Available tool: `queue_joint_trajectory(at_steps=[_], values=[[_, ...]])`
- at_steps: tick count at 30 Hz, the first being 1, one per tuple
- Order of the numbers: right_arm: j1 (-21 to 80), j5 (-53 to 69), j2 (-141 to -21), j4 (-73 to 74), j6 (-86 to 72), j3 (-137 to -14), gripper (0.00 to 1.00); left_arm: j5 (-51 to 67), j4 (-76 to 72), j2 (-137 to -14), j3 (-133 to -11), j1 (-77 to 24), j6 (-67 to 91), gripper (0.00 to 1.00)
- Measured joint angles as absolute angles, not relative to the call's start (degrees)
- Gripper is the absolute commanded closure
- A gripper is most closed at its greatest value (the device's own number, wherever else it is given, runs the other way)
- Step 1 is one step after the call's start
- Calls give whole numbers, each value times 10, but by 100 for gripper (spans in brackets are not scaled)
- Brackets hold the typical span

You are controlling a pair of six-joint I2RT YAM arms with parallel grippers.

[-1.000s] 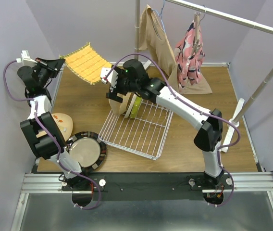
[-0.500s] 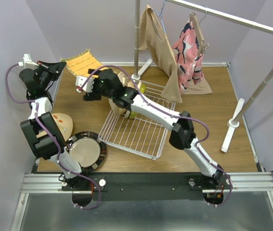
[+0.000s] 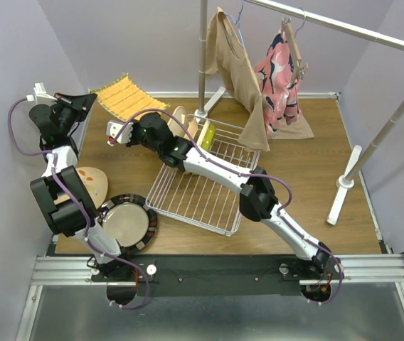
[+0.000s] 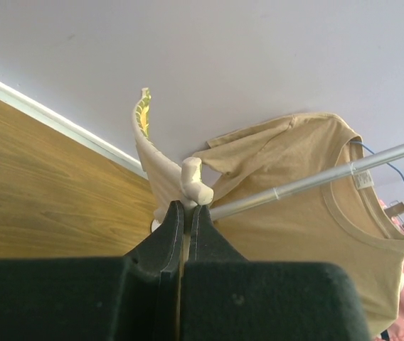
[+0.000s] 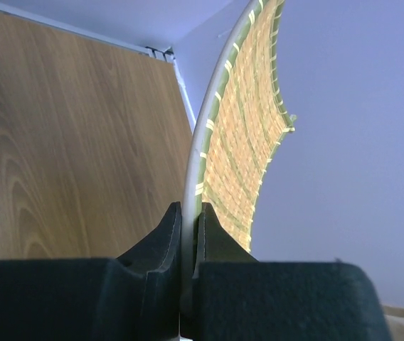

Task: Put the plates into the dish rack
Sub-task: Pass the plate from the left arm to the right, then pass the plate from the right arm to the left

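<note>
The white wire dish rack (image 3: 202, 195) lies mid-table. A cream plate (image 3: 178, 119) and a lime green plate (image 3: 205, 133) stand upright at its far end. A tan floral plate (image 3: 92, 183) and a dark-rimmed silvery plate (image 3: 125, 222) lie flat at the near left. My right gripper (image 3: 114, 131) (image 5: 189, 207) reaches far left and is shut on the thin pale, green-banded edge of the yellow woven mat (image 3: 127, 96) (image 5: 248, 135). My left gripper (image 3: 84, 99) (image 4: 186, 206) hangs raised at the back left, shut on a corner of the mat.
A white clothes rail (image 3: 202, 57) stands behind the rack with a tan shirt (image 3: 234, 57) and a pink garment (image 3: 280, 71) hanging low over the table's back. Its other post and foot (image 3: 344, 185) stand at the right. Walls close in left and back.
My right gripper left the plates standing in the rack, swung left toward the mat and closed on its edge. The left arm stayed put.
</note>
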State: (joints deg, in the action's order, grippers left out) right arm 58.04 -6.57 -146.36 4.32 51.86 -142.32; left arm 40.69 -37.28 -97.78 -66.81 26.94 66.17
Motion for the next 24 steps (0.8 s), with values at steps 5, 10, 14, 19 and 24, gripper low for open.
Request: queue_joint_trajectory(at_steps=[5, 10, 14, 19, 24], values=[[580, -66, -1461, 6, 554, -1398, 100, 405, -380, -977, -663, 271, 659, 57], [577, -65, -1456, -36, 590, -1358, 100, 400, -318, -952, -663, 268, 631, 35], [576, -62, -1429, -91, 617, -1278, 99, 388, -209, -936, -690, 256, 576, 32], [576, -59, -1395, -140, 644, -1204, 99, 353, -103, -936, -714, 234, 522, 32], [575, -55, -1363, -190, 663, -1146, 99, 314, -18, -936, -726, 204, 481, 34]])
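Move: The yellow square plate is held between both my hands: its middle is about 12 cm right of my left hand, 1 cm ahead and 2 cm lower, and about 8 cm straight ahead of my right hand, 4 cm higher. From the right hand, the green plate in the dish rack sits some 23 cm right, 1 cm ahead and 14 cm below. The rack's leftmost cream plate is about 14 cm right, 3 cm ahead and 12 cm below. My left hand opens its fingers to about two thirds and gives up the yellow plate's left corner, then sinks about 5 cm and slides 3 to 4 cm right, tipping its fingers down some 20 degrees, the open fingers still either side of the rim. My right hand keeps its pinch on the near edge, drifts 2 to 3 cm right while dipping about 2 cm and partly rising again, and tilts up about 15 degrees. ##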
